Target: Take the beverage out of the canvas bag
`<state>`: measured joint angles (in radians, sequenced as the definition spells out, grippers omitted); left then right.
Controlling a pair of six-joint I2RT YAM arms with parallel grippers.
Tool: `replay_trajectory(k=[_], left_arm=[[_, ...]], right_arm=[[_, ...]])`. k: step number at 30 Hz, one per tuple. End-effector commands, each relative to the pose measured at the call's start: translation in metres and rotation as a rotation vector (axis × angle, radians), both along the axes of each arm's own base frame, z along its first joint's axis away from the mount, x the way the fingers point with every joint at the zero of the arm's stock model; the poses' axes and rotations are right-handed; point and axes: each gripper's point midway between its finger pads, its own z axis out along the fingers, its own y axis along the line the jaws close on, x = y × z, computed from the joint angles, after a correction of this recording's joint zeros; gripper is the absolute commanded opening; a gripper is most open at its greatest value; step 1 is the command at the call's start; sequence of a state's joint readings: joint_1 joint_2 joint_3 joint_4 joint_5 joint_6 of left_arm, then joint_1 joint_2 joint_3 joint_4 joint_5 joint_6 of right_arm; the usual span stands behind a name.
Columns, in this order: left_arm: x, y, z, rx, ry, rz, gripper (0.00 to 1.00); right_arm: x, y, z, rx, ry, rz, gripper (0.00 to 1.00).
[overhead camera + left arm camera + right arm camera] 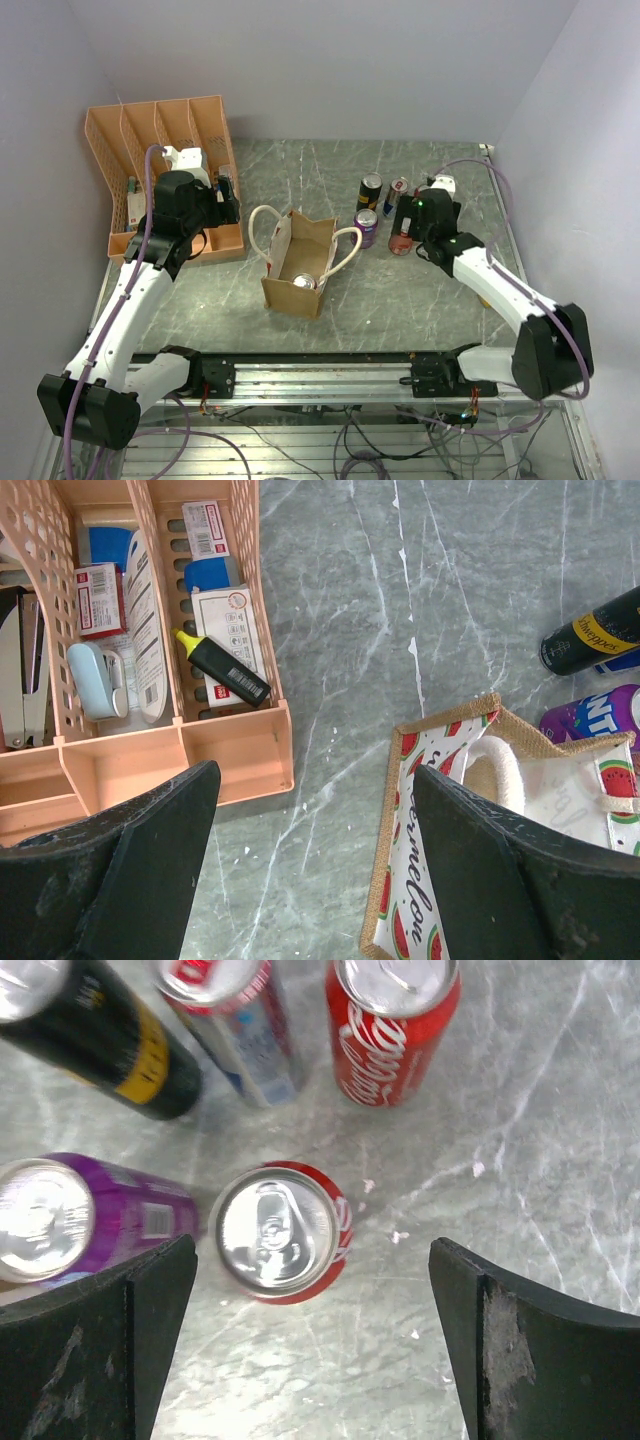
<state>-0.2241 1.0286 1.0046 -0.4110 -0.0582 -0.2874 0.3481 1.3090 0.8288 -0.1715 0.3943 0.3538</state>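
Observation:
The tan canvas bag (290, 297) stands open in the middle of the table, its cream rope handles spread to either side. A silver-topped can (305, 282) stands inside it. In the left wrist view the bag's near corner (440, 810) shows a watermelon-print lining and one rope handle (500, 770); the can is hidden there. My left gripper (227, 192) (315, 860) is open and empty, above bare table between the rack and the bag. My right gripper (405, 218) (315, 1310) is open and empty above a red can (280, 1230), apart from it.
An orange slotted rack (160, 175) (240, 750) with stationery lies at the back left. Right of the bag stand a black can (370, 190) (95, 1035), a red-and-blue can (397, 190) (235, 1020), a purple can (366, 228) (70, 1215) and a Coca-Cola can (392, 1010).

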Motion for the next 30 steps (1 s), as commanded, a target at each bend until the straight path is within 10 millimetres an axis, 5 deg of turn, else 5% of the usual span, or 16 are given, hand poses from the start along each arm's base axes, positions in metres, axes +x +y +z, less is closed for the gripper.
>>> replay_trajectory(k=[1,7,14,19,23,30], left_arm=[[0.001,-0.006,0.012,-0.019,-0.041,-0.026,0.89],[0.000,-0.006,0.014,-0.021,-0.047,-0.025,0.89],[-0.001,-0.005,0.015,-0.021,-0.050,-0.024,0.89],[-0.001,-0.004,0.016,-0.018,-0.053,-0.018,0.89],[-0.002,-0.003,0.017,-0.016,-0.055,-0.013,0.89],[-0.002,-0.004,0.016,-0.018,-0.054,-0.018,0.89]], right_arm=[[0.007,0.024,0.064,0.114,-0.200,0.127,1.00],[-0.004,0.087,0.125,0.274,-0.290,0.465,1.00],[-0.056,0.206,0.163,0.282,-0.252,0.922,1.00],[-0.084,0.257,0.138,0.167,-0.080,1.052,1.00],[-0.098,0.269,0.092,0.033,0.098,1.060,1.00],[-0.118,0.281,0.039,-0.097,0.245,1.098,1.00]])
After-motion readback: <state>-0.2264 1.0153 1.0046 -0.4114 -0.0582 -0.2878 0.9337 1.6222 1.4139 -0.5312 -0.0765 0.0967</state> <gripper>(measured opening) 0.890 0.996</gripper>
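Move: The last can in the canvas bag lies about 30 cm to the right hand's left, 11 cm back and 7 cm lower. The bag's middle is some 5 cm farther out than that can. From the right hand, the red can just set down stands 5 cm ahead and 3 cm left, the purple can 7 cm ahead and 12 cm left. From the left hand, the last can is about 19 cm right, 7 cm back and 19 cm down. Touching nothing new, the right hand leaves the standing cans for the bag: it swings about 29 cm left, climbing at first some 17 cm and then sinking again by 11 cm over the bag's opening, while drawing back about 11 cm. The wrist turns some 60 degrees counter-clockwise on the way, the fingers tipping up and then down again, wide open throughout. ##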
